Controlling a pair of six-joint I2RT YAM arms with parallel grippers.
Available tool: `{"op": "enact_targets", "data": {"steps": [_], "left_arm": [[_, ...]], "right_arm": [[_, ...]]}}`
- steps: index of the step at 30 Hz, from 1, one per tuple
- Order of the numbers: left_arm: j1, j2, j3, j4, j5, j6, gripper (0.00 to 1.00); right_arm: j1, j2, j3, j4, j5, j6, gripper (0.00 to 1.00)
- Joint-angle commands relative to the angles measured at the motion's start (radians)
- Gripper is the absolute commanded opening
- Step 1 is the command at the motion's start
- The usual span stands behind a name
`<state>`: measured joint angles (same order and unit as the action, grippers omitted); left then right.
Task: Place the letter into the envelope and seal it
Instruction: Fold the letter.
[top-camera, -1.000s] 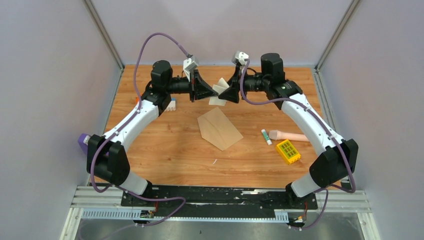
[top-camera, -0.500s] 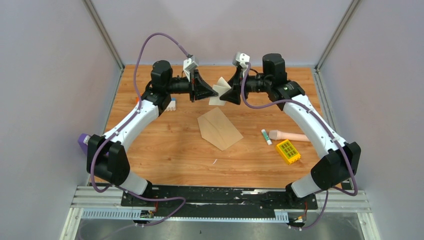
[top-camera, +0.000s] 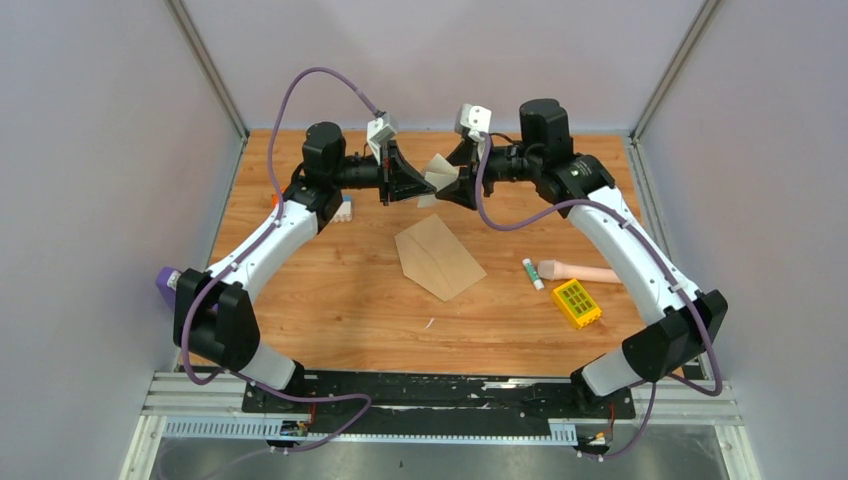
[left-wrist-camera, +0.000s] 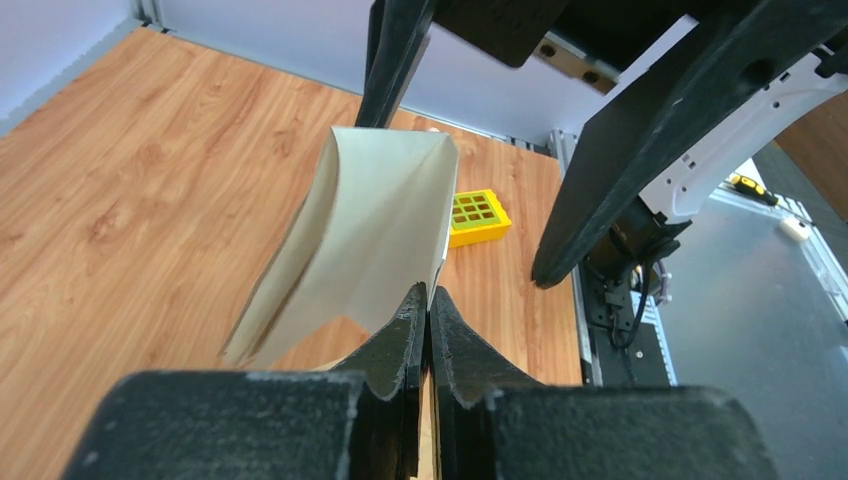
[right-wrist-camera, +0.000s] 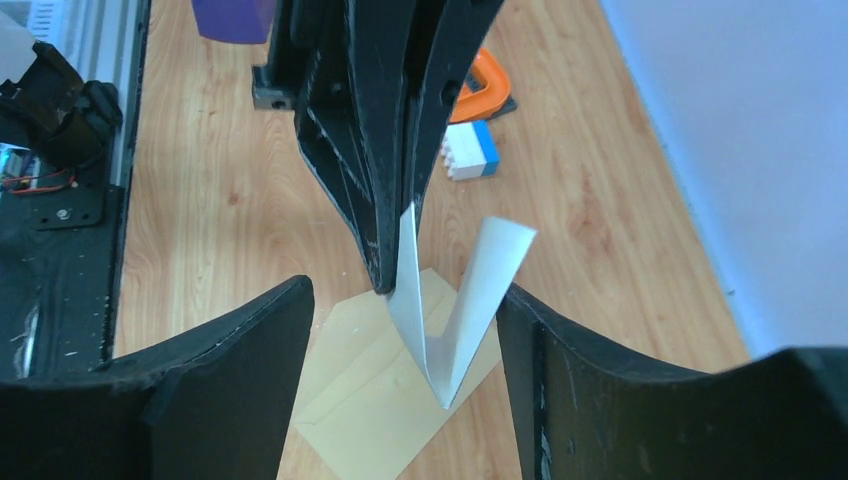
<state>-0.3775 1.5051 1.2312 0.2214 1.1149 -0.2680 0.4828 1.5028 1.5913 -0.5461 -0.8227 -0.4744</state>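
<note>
The letter hangs in the air over the back of the table, folded into a V. My left gripper is shut on one edge of it; in the left wrist view the paper rises from the closed tips. My right gripper faces it from the right and stands open. Its fingers straddle the folded sheet in the right wrist view, without clamping it. The envelope lies flat on the wood below, also seen under the letter.
To the right lie a glue stick, a pink handle and a yellow box. A white-blue block sits by the left arm, with an orange clamp nearby. A purple object sits at the left edge.
My right gripper's jaws have spread apart and let go of the letter, and that arm has moved slightly up. The left gripper still holds the sheet.
</note>
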Motion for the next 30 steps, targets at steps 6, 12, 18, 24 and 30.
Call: {"op": "enact_targets", "data": {"steps": [6,12,18,24,30], "left_arm": [[0.005,-0.023,-0.007,0.024,-0.008,0.012,0.09],[0.005,-0.028,-0.008,0.025,-0.006,0.013,0.09],[0.005,-0.032,-0.01,0.023,-0.005,0.018,0.09],[0.005,-0.036,-0.011,0.021,-0.002,0.024,0.09],[0.005,-0.04,-0.012,0.014,-0.001,0.033,0.09]], "right_arm": [[0.1,-0.022,0.046,-0.063,0.171,-0.179,0.67],[0.108,-0.017,0.047,-0.062,0.223,-0.191,0.61],[0.105,-0.024,0.048,-0.055,0.244,-0.182,0.53],[0.085,-0.017,0.065,-0.056,0.2,-0.14,0.46],[0.033,0.014,0.127,-0.062,0.134,-0.032,0.49]]}}
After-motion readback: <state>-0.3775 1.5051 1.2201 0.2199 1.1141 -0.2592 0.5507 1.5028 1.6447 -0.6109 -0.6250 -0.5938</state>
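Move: The letter, already bent over double, is still pinched in the left fingers, its middle about 3 cm to their right and 1 cm ahead. From the right hand, whose open fingers straddle it, that middle is about 2 cm left, level fore and aft, and 1 cm below. The envelope lies flat roughly 24 cm below the right hand, 2 cm back and 1 cm left; a glue stick lies some 19 cm right of that hand, 5 cm back and 23 cm down. Around the folded letter the right hand closes its fingers from about two-thirds to just under half open. It first hops up and shifts 1.5 cm left and slightly back, soon sinking again, then eases forward and right to finish about 1 cm forward of its start, wrist rolling and fingers tipping down by some 10 degrees. The left hand stays put and keeps its pinch. ##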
